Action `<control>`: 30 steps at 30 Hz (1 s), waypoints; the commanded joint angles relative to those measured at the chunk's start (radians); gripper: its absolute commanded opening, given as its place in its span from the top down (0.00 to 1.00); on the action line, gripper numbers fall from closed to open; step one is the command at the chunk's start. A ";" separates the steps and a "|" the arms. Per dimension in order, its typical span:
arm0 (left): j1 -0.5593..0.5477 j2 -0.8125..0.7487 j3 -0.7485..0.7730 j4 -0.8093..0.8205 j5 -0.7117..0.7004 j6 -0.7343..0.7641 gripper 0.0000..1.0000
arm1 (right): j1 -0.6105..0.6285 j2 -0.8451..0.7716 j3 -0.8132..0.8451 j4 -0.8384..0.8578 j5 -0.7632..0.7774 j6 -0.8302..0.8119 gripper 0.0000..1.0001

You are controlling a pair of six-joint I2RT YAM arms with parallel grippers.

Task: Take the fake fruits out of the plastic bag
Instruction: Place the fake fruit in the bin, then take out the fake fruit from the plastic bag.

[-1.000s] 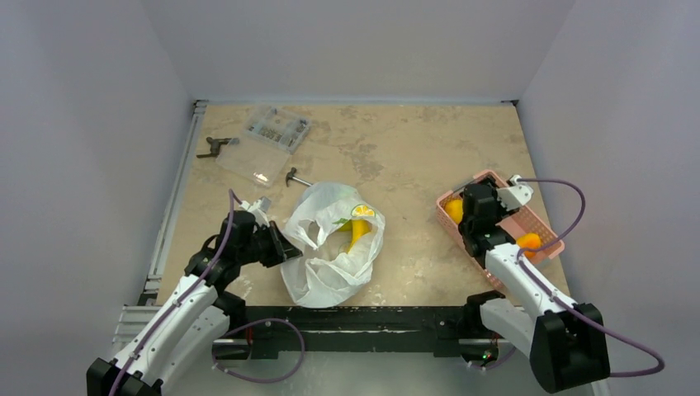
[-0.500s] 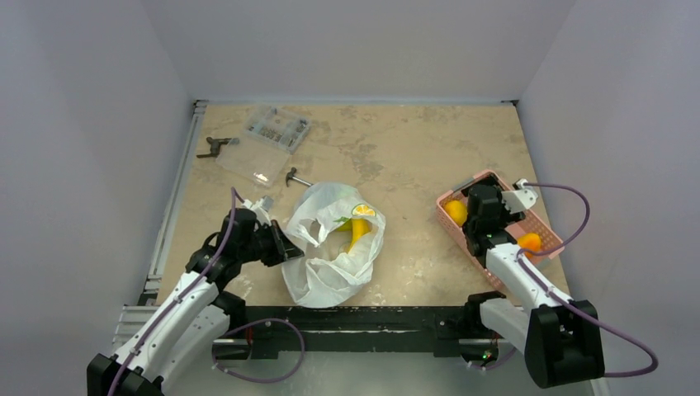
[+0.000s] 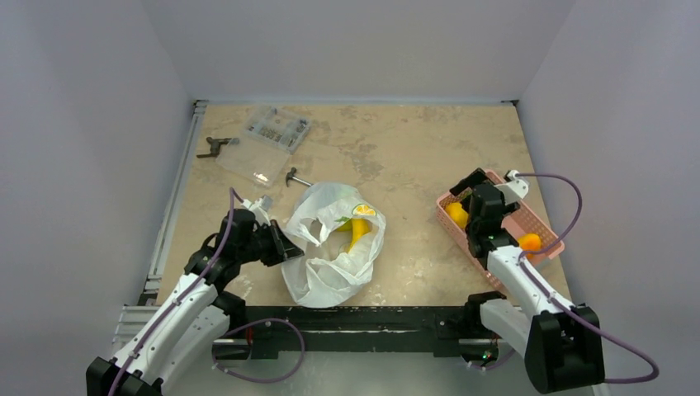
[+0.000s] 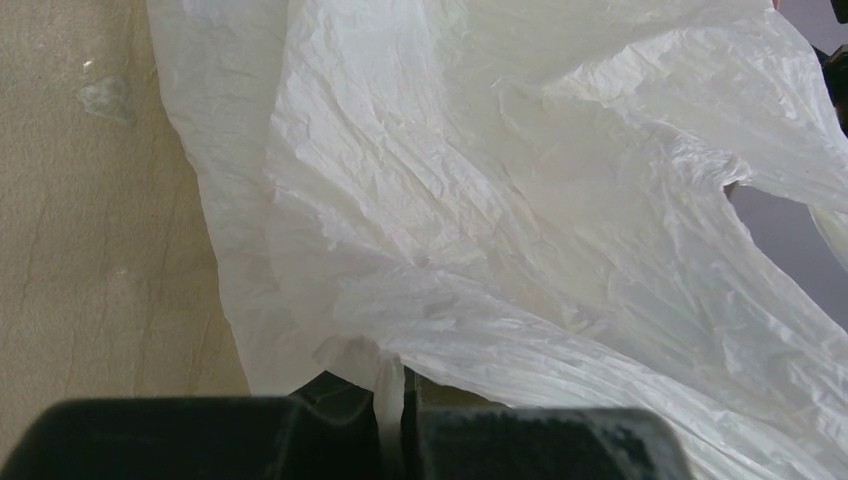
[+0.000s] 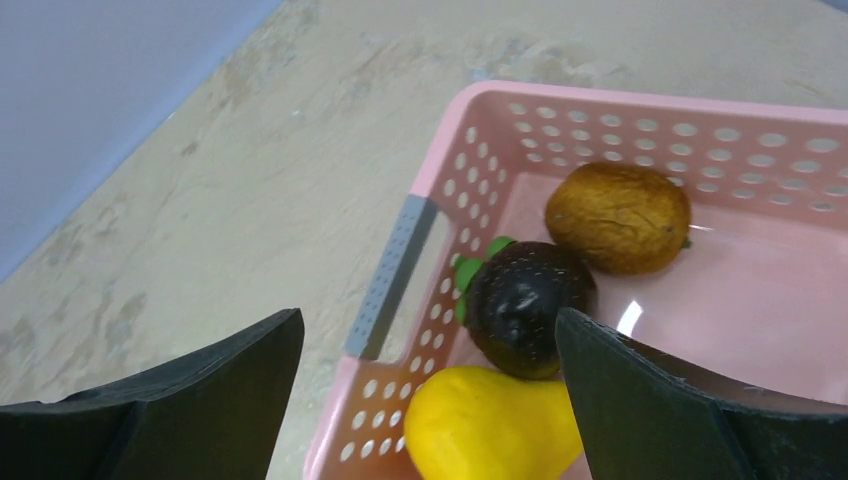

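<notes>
The white plastic bag point(image 3: 330, 256) lies crumpled at the table's near middle, its mouth up. Inside it shows a yellow banana point(image 3: 359, 232). My left gripper point(image 3: 285, 250) is shut on the bag's left edge; in the left wrist view a pinch of the bag point(image 4: 520, 200) runs between the closed left gripper point(image 4: 392, 400). My right gripper point(image 5: 430, 400) hangs open over the pink basket point(image 5: 600, 105), empty. Below it lie a yellow fruit point(image 5: 495, 430), a dark fruit point(image 5: 525, 305) and a brown fruit point(image 5: 618, 217).
The pink basket point(image 3: 541, 221) sits at the right and also holds an orange fruit point(image 3: 529, 241). A clear parts box point(image 3: 268, 140), a small hammer point(image 3: 294, 176) and a dark tool point(image 3: 215, 147) lie at the far left. Grey walls enclose the table.
My right gripper has opened wide above the basket and its wrist has shifted slightly toward the basket's far end. The left arm and the bag have not moved.
</notes>
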 commanded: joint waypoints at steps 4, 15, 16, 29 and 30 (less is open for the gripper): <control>0.006 -0.010 0.020 0.033 0.006 0.002 1.00 | -0.002 -0.180 0.020 0.016 -0.262 -0.132 0.02; 0.005 -0.012 0.011 0.047 -0.008 -0.008 1.00 | 0.324 -0.224 0.001 -0.071 -0.534 -0.167 0.10; 0.005 -0.011 0.012 0.048 -0.007 -0.008 1.00 | 0.415 -0.229 -0.001 -0.079 -0.497 -0.171 0.11; 0.005 -0.023 0.014 0.029 -0.014 -0.005 1.00 | 0.909 -0.364 -0.026 -0.109 -0.286 -0.264 0.37; 0.005 -0.024 0.016 0.027 -0.013 -0.003 1.00 | 0.934 -0.367 -0.020 -0.085 -0.311 -0.287 0.39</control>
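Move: For the right hand, open over the bin, the banana in the plastic bag lies roughly 32 cm to its left, 10 cm back and 10 cm lower. The dark round fruit sits almost under it, about 9 cm down and 2 cm back; the yellow fruit is about 5 cm left, 5 cm back and equally low. From the left hand, which holds the bag's rim, the banana is some 13 cm right, 7 cm ahead and 8 cm below. Rising about 6 cm first, the empty right hand leaves the bin and sweeps left some 27 cm, drawing back about 15 cm on the way and sinking a little, until it is just off the bag's right side. It turns about 70 degrees counter-clockwise to face the bag, while the wide-open fingers narrow to roughly two-thirds. The left hand stays put, keeping its pinch on the rim. ##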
